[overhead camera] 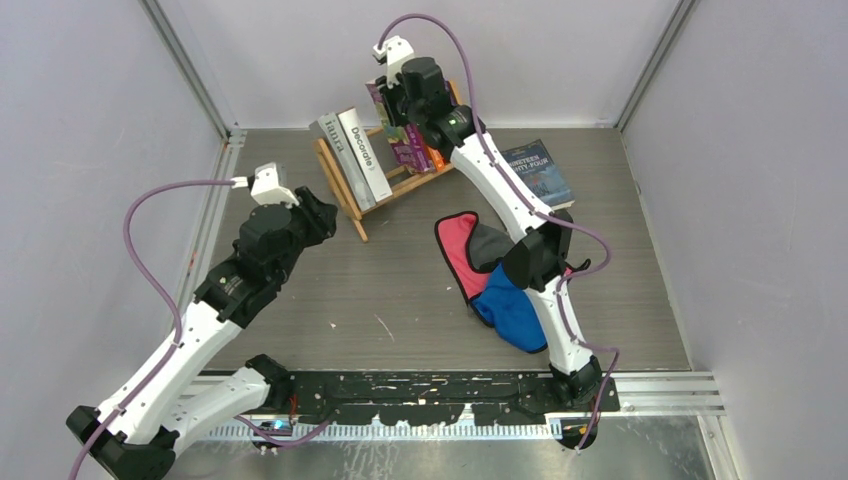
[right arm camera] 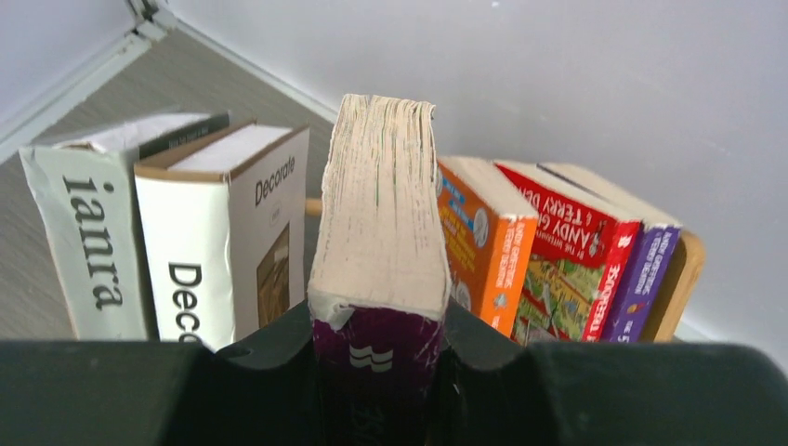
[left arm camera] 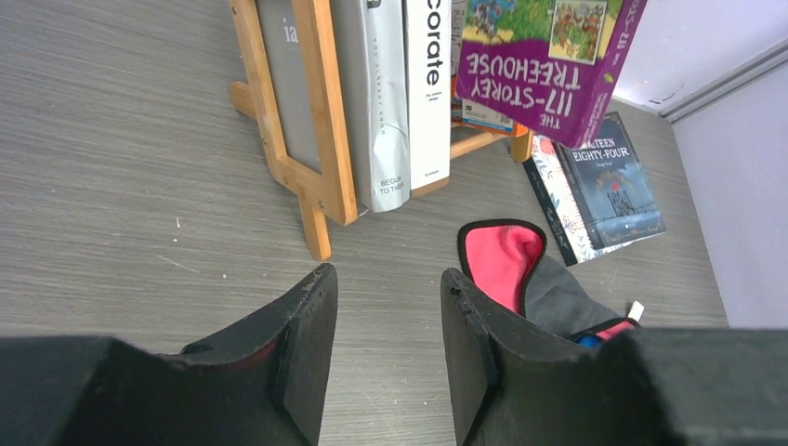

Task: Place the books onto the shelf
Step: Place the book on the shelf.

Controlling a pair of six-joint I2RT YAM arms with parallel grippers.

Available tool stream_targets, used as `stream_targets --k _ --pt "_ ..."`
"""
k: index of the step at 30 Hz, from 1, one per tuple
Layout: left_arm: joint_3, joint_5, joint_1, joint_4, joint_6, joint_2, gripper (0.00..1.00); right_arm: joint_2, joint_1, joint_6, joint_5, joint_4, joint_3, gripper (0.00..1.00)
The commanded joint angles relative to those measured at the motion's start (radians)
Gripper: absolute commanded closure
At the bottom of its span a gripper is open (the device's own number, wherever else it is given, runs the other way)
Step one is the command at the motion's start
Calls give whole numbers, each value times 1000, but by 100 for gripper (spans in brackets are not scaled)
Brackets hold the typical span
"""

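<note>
My right gripper [overhead camera: 403,97] [right arm camera: 376,321] is shut on a purple paperback [overhead camera: 407,143] [left arm camera: 548,65] [right arm camera: 376,232] and holds it upright over the light-wood shelf [overhead camera: 345,192] [left arm camera: 316,139]. On the shelf, a grey book [overhead camera: 331,140] [right arm camera: 88,242] and the white "Decorate" book [overhead camera: 365,155] [right arm camera: 204,242] stand at the left. Orange [right arm camera: 483,251], red [right arm camera: 567,269] and purple [right arm camera: 641,279] paperbacks stand at the right. A dark book [overhead camera: 538,170] [left arm camera: 613,186] lies flat on the table, on top of a floral one [left arm camera: 556,195]. My left gripper [overhead camera: 320,215] [left arm camera: 386,279] is open over bare table in front of the shelf's left end.
Red [overhead camera: 455,245] [left arm camera: 506,260], grey [overhead camera: 490,245] and blue [overhead camera: 510,310] cloth pieces lie heaped by the right arm's elbow. Pale walls close in the table at the back and on both sides.
</note>
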Motion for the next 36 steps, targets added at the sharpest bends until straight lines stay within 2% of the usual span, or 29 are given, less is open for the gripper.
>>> stream_targets --k 1,26,36 --pt "-4 1 7 33 -5 -11 55 32 -13 -19 -23 126 108 99" --pt "-106 -24 6 119 -42 -23 58 190 -78 -32 -78 172 125 99" --pt "-148 -52 6 143 -73 -43 54 228 -100 -51 -76 177 150 99"
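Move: The right hand holds the purple-and-green book above the shelf; the gap meant for the book has its middle about 10 cm ahead, 2 cm to the right and some 16 cm below that hand. The Decorate book bounds the gap 8 cm to the left of its middle and 2 cm nearer; the orange book stands about 4 cm right of it and 1 cm farther. From the left hand the gap lies roughly 35 cm ahead, 13 cm right, 13 cm below. The right hand keeps its pinch on the book's spine and, after a slight lift while already going forward, lowers it about 10 cm towards the gap between the Decorate and orange books, quickly at first, then slowing and mostly pushing on forward, some 7 cm in all, so that its right cover comes alongside the orange book. The wrist hardly turns, and the empty left hand sinks about 4 cm, away from the shelf, without touching anything. ##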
